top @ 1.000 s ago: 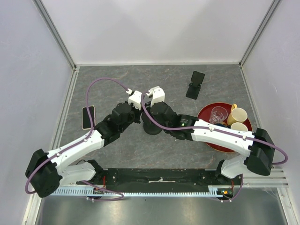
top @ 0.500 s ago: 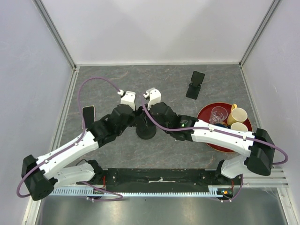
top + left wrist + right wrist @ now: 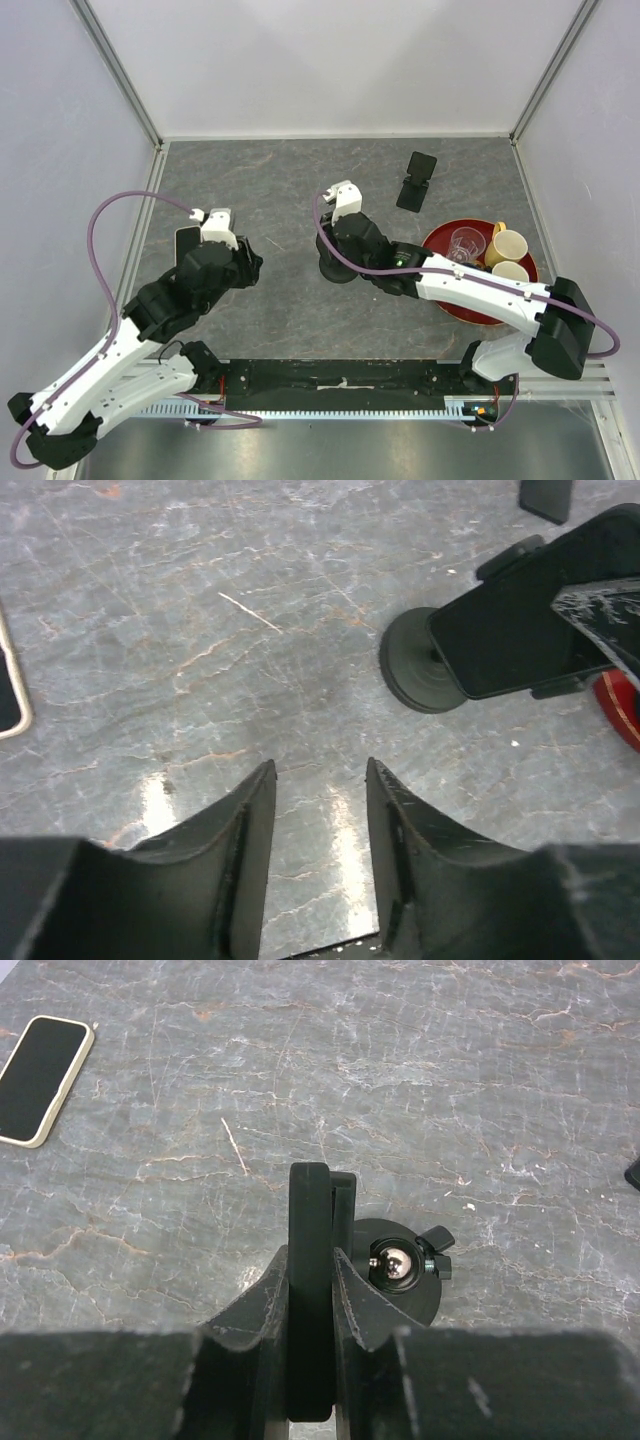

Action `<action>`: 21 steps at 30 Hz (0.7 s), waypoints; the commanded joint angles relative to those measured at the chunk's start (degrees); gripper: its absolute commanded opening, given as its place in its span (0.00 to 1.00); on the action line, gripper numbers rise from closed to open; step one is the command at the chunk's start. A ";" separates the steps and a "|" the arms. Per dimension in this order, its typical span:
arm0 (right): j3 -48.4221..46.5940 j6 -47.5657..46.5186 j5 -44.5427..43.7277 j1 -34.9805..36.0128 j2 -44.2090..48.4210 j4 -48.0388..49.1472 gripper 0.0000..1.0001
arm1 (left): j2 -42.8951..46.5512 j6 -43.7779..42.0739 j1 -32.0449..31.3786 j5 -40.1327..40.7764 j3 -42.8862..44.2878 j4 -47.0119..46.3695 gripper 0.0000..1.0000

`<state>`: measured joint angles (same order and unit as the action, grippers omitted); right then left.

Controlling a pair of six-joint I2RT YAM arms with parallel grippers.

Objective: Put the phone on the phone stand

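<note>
A black phone (image 3: 310,1290) stands on edge between the fingers of my right gripper (image 3: 311,1260), which is shut on it. The phone leans against the cradle of the phone stand (image 3: 402,1270), a black round base with a shiny ball joint. In the left wrist view the same phone (image 3: 530,620) sits tilted over the stand's base (image 3: 415,675). From above, the stand (image 3: 335,272) lies under my right gripper (image 3: 335,252). My left gripper (image 3: 318,770) is open and empty, well to the left of the stand, also seen from above (image 3: 250,262).
A second phone in a cream case (image 3: 40,1078) lies flat at the left (image 3: 186,238). Another black stand, empty, is at the back. A red tray (image 3: 478,222) at the right holds two cream cups (image 3: 508,245) and a glass (image 3: 465,243).
My left gripper has opened and drawn back to the left, away from the stand. The right gripper stays shut on the phone; the stand has shifted slightly.
</note>
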<state>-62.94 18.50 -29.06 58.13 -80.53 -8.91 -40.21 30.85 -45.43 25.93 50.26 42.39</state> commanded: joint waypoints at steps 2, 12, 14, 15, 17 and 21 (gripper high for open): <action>2.47 -2.42 2.78 0.06 2.48 -5.15 0.00 | 5.57 -1.75 -0.01 -7.55 -1.65 -5.55 0.55; -0.17 -5.92 5.24 -0.56 7.05 -13.50 0.54 | -3.02 -8.26 0.87 -25.38 -2.01 -16.19 0.62; 0.18 -6.90 7.86 -1.78 8.63 -13.33 0.55 | -4.79 -9.31 1.39 -28.02 -1.92 -18.65 0.63; 0.36 -7.25 9.10 -2.66 8.99 -13.16 0.55 | -6.62 -9.67 2.27 -31.09 -1.83 -19.53 0.64; 0.45 -7.78 10.95 -5.81 9.60 -13.33 0.54 | -8.39 -10.11 4.02 -35.05 -1.57 -22.16 0.64; 0.80 -9.62 15.26 -9.96 10.66 -14.12 0.53 | -12.95 -8.27 14.45 -51.71 -2.09 -27.44 0.64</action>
<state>-62.11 11.81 -16.84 51.77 -71.83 -22.04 -50.48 23.86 -38.92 -7.90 48.01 24.10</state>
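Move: The phone sits on the phone stand's holder between the right fingers; its middle is about level with that hand point and some 4 cm lower. The stand's round base is roughly 5 cm back, 6 cm right and 18 cm down. The folding stand lies some 15 cm ahead and 29 cm right, on the table. From the open left hand, the mounted phone is about 8 cm ahead, 15 cm right and 5 cm below. Rightward, the right hand comes off the phone: its fingers spread from their grip as it eases back some 2.5 cm, then it slides about 5 cm to the right, clear of the phone's near edge. Meanwhile the empty left hand backs and rises slightly, then sweeps roughly 9 cm right towards the phone, sinking again, turning about 25 degrees clockwise and opening wider. ##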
